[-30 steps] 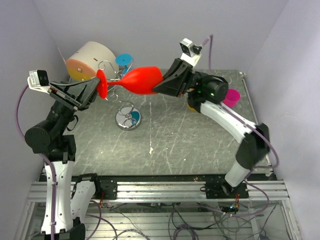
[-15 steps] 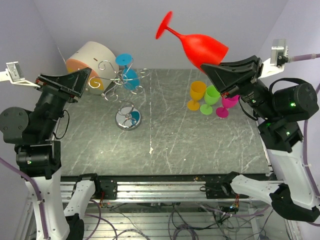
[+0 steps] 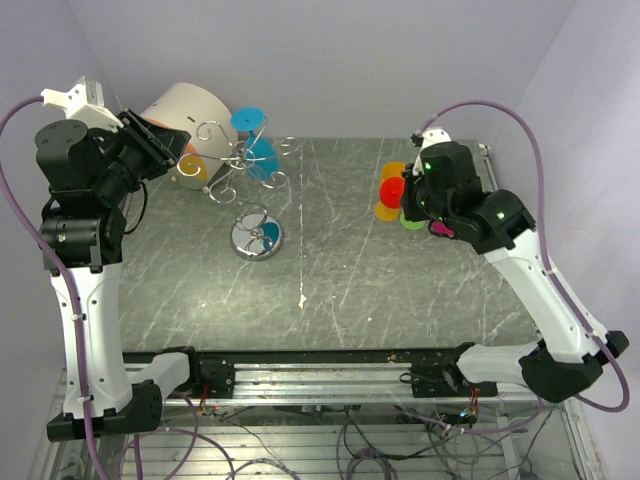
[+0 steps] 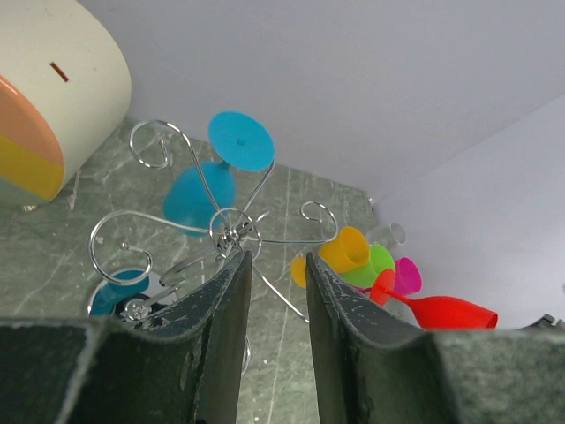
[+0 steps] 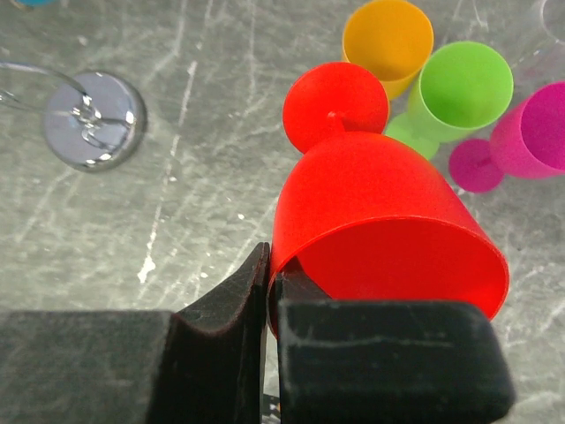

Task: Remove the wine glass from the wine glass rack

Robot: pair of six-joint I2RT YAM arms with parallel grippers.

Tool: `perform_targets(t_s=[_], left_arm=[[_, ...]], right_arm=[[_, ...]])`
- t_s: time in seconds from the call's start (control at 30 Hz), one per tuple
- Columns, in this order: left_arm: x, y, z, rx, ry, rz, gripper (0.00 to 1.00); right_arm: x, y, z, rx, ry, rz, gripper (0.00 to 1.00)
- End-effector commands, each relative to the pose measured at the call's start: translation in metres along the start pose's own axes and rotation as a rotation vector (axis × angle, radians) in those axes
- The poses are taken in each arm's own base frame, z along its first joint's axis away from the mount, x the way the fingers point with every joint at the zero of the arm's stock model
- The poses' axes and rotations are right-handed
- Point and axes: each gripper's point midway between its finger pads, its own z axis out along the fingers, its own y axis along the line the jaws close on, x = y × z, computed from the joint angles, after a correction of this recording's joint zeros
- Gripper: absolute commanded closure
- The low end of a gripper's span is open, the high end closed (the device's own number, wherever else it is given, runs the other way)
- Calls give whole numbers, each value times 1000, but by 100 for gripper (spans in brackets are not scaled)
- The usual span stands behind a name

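Note:
My right gripper (image 5: 272,265) is shut on the rim of a red wine glass (image 5: 380,221), one finger inside the bowl and one outside. The glass hangs tilted, well above the table beside other glasses, red showing under the wrist (image 3: 391,190). The wine glass rack (image 3: 236,160) stands at the back left, its chrome base (image 3: 256,238) on the table. A blue wine glass (image 4: 238,141) hangs upside down from its wire arms (image 4: 231,234). My left gripper (image 4: 278,265) is open and holds nothing; it hovers high, left of the rack (image 3: 178,148).
An orange glass (image 5: 388,35), a green glass (image 5: 466,84) and a magenta glass (image 5: 538,132) stand close together at the back right, right by the red one. A big beige drum with an orange face (image 3: 185,120) lies behind the rack at the back left.
The right arm carried the red glass from the rack, up high to the right, then down towards the coloured glasses. The left gripper let go of the glass's foot and drew back, down and left.

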Motion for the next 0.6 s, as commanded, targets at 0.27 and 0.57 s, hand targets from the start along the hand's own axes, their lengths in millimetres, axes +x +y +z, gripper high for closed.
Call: perform_targets(t_s=[0.27,0.57], left_arm=[[-6,-3,0,2,8,73,59],[5,5,10,3,42,58,58]], right_arm=[[77,-14,97,14,327,-91,100],[95,-19,126,-4,419,-71,100]])
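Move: Hanging from the right hand's fingers, the red wine glass is bound for a bare patch of table about 6 cm ahead of that hand, 4 cm to its right and 32 cm below. Around that patch, some 24 cm below the hand, stand the orange glass (12 cm ahead, 3 right), the green one (10 ahead, 9 right) and the pink one (7 ahead, 16 right). From the left hand the patch lies about 43 cm right, 4 ahead, 46 below. Down goes the right hand, about 14 cm, fast at first and then easing almost to a stop, while it reaches some 4 cm forward towards the bare patch on the near side of the orange and green glasses. The wrist tips some 20 degrees further downward, swinging the red glass closer to upright; the shut fingers keep their pinch on its rim. ##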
